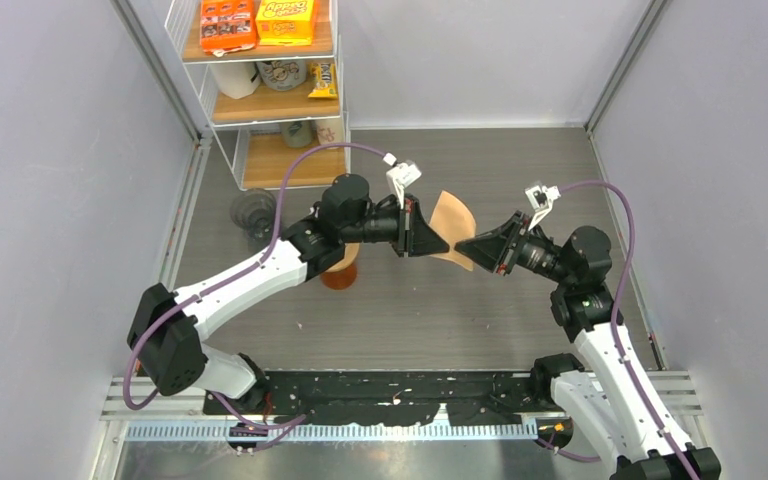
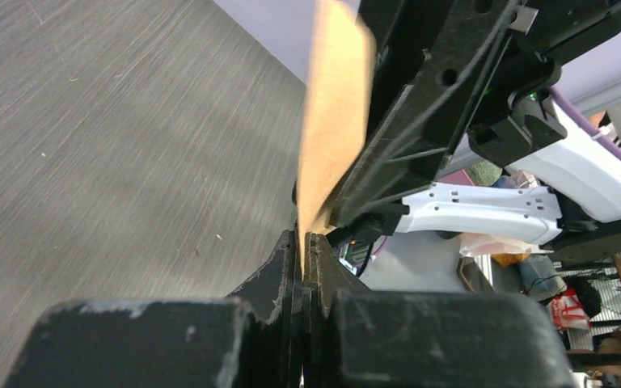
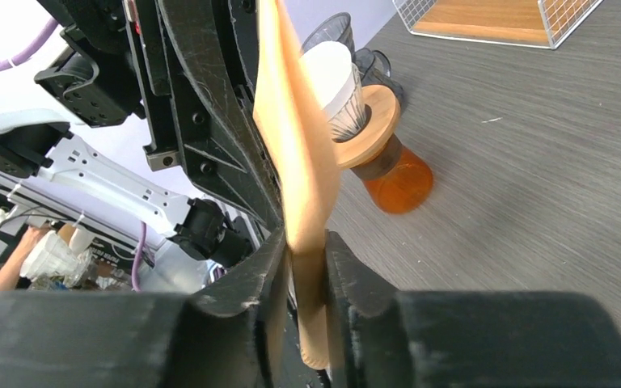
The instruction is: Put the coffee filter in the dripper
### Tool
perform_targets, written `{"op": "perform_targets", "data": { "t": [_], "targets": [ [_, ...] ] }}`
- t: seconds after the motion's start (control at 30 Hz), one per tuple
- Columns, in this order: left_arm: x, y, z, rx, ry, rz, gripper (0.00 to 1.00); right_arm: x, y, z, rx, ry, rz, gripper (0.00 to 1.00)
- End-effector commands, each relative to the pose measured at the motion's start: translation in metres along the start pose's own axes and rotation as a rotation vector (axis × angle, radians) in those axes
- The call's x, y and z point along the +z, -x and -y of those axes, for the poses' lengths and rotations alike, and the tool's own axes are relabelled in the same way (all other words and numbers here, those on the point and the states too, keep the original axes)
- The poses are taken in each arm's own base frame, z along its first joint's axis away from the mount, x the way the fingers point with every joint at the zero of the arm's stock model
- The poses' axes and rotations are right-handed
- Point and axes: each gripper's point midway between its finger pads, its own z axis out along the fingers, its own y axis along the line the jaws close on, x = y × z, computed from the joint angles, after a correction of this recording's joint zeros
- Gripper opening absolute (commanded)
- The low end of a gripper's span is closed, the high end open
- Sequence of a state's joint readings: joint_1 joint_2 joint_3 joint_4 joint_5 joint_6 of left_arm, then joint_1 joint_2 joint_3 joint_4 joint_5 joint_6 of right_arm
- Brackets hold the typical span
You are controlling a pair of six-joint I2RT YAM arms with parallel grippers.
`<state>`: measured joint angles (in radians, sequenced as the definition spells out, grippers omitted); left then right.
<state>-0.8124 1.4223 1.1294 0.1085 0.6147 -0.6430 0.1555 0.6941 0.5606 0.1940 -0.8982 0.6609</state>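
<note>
A tan paper coffee filter (image 1: 455,222) hangs in the air between both arms, above the middle of the table. My left gripper (image 1: 444,247) is shut on its edge; in the left wrist view the filter (image 2: 331,121) rises from the closed tips of that gripper (image 2: 302,238). My right gripper (image 3: 307,242) is opening around the opposite edge of the filter (image 3: 295,137), its jaws slightly apart. The dripper (image 3: 340,89), a ribbed white-and-clear cone on a wooden collar over an orange carafe (image 1: 340,272), stands on the table under the left arm, mostly hidden in the top view.
A wire shelf (image 1: 270,100) with snack boxes and cups stands at the back left. A dark glass vessel (image 1: 252,212) sits on the table in front of it, left of the dripper. Grey walls close in both sides.
</note>
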Motion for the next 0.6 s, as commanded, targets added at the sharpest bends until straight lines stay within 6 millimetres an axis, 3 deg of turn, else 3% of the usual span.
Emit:
{"op": "perform_targets", "data": {
  "t": [0.0,0.03,0.07,0.13,0.2,0.3,0.4,0.57],
  "targets": [
    [-0.006,0.015,0.017,0.106,-0.04,0.018,0.0,0.0,0.011,-0.009,-0.042,0.018,0.04,0.36],
    [-0.007,0.014,0.016,0.129,-0.033,0.01,0.0,-0.001,0.01,-0.009,-0.045,0.014,0.038,0.41],
    [-0.009,0.012,0.015,0.153,-0.026,0.0,0.0,-0.002,0.011,-0.01,-0.051,0.01,0.042,0.55],
    [-0.013,0.006,0.014,0.206,-0.023,-0.04,0.0,-0.004,0.009,-0.006,-0.066,-0.021,0.042,0.69],
    [-0.018,0.0,0.014,0.264,-0.032,-0.08,0.0,-0.007,0.006,0.005,-0.064,-0.087,0.045,0.78],
    [-0.025,-0.01,0.014,0.378,-0.055,-0.135,0.0,-0.016,0.0,0.027,-0.047,-0.227,0.046,0.84],
    [-0.033,-0.016,0.014,0.47,-0.068,-0.174,0.0,-0.031,0.006,0.047,-0.095,-0.385,0.095,0.9],
    [-0.043,-0.032,0.022,0.61,-0.173,-0.236,0.0,-0.055,0.007,0.061,-0.149,-0.538,0.139,0.93]
  ]
}}
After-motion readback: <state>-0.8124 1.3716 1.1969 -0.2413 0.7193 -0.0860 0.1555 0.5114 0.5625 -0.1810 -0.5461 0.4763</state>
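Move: The left hand already pinches the brown coffee filter by its edge, with the filter's middle about 2 cm to its right and 2 cm ahead. The empty glass dripper on its carafe stands some 35 cm to the left hand's left, 17 cm ahead and 15 cm below; the white filter in the other dripper is about 20 cm left, 11 cm ahead, 14 cm below. From the right hand the brown filter's middle is 1 cm left and 2 cm ahead. Rightward and down the right hand backs off from the brown filter by about 5 cm, after first opening wide to let go of its edge, turning some 20 degrees clockwise. The left hand stays shut on the filter and carries it left, back and down, a few centimetres in all, rolling the wrist and swinging its fingertips towards the base. ##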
